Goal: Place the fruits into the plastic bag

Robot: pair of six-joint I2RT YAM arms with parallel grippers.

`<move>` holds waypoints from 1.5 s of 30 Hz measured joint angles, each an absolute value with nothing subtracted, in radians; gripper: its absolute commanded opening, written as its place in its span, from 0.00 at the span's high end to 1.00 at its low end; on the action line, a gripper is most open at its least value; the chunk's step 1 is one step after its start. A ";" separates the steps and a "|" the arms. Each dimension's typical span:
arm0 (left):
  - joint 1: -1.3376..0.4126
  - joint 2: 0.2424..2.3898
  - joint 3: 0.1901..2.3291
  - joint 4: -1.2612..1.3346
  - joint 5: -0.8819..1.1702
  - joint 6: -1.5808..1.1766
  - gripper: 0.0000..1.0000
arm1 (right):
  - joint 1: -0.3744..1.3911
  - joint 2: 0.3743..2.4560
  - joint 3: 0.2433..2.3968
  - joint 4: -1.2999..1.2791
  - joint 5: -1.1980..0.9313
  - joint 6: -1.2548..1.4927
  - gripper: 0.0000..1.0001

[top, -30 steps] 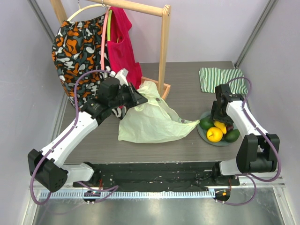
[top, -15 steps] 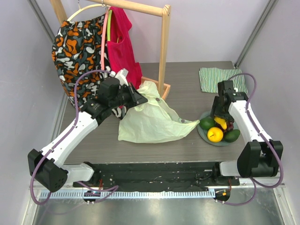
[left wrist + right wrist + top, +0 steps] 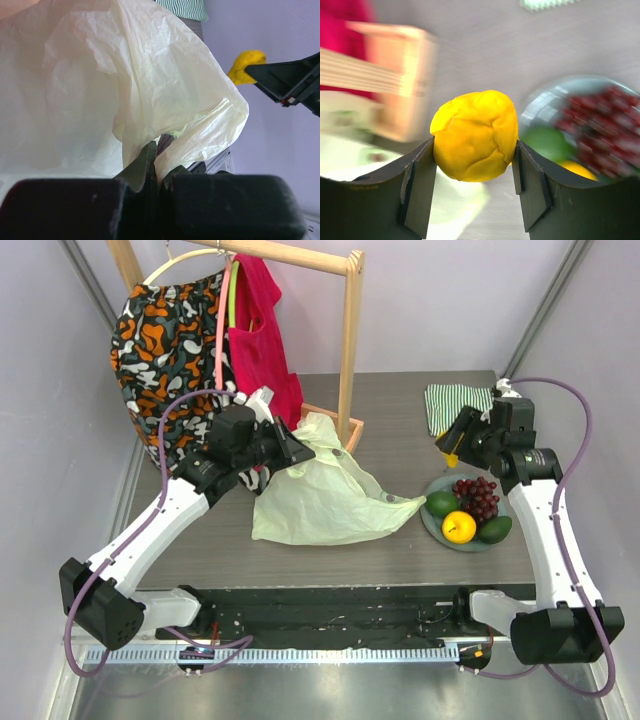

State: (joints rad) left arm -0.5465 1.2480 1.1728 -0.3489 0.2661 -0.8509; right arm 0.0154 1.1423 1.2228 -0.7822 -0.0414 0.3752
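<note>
The pale-green plastic bag (image 3: 320, 495) lies crumpled mid-table, and my left gripper (image 3: 300, 450) is shut on its upper edge, holding it up. In the left wrist view the bag (image 3: 125, 75) billows over the pinched fingers (image 3: 145, 165). My right gripper (image 3: 452, 440) hangs above the table just behind the plate, shut on the lumpy yellow fruit (image 3: 475, 135), which also shows from the left wrist (image 3: 246, 65). On the grey plate (image 3: 430, 523) rest a grape bunch (image 3: 478, 497), two green avocados (image 3: 440, 504), (image 3: 495, 529) and a yellow-orange citrus (image 3: 458, 527).
A wooden clothes rack (image 3: 350, 350) stands at the back with a patterned garment (image 3: 165, 340) and a red one (image 3: 262, 330); its base (image 3: 395, 85) lies near the bag. A green-and-white striped cloth (image 3: 460, 405) is folded at the back right.
My right gripper has risen off the plate with the lumpy yellow fruit and swung back toward the striped cloth, uncovering the grapes. The left arm and bag have stayed put.
</note>
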 measured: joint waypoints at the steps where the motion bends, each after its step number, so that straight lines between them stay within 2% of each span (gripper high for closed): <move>1: -0.546 1.248 1.173 -0.349 0.266 -0.850 1.00 | 0.015 1.127 1.216 -0.739 -0.082 0.395 0.74; 8: -0.546 1.248 1.173 -0.349 0.266 -0.850 1.00 | 0.069 1.069 1.114 -0.496 -0.292 0.492 0.76; 17: -0.546 1.248 1.173 -0.349 0.266 -0.852 1.00 | 0.240 1.089 1.081 -0.409 -0.365 0.504 0.77; 24: -0.546 1.248 1.173 -0.349 0.266 -0.852 1.00 | 0.343 1.089 1.032 -0.409 -0.398 0.503 0.78; 33: -0.546 1.248 1.173 -0.349 0.266 -0.852 1.00 | 0.381 1.099 0.982 -0.462 -0.403 0.491 0.79; 45: -0.546 1.250 1.176 -0.349 0.266 -0.855 1.00 | 0.516 1.311 1.015 -0.525 -0.367 0.417 0.78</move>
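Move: The right hand already holds the yellow pear. The plastic bag's mouth lies about 22 cm to its left, 7 cm nearer the base and 12 cm lower. The bag's right corner is some 8 cm left, 5 cm back; the green avocado about 2 cm left, 6 cm back, the red grapes 8 cm right, 3 cm back, all roughly 15 cm below. From the left hand, the mouth is about 13 cm right, 4 cm back and 13 cm down. Still pinching the yellow pear, the right hand carries it about 20 cm left and some 6 cm back to the bag mouth. It first rises about 4 cm, swings left at that height, then sinks roughly 12 cm to bring the pear under the rim, turning some 40 degrees counter-clockwise on the way. The left hand stays put, keeping its pinch on the rim. ##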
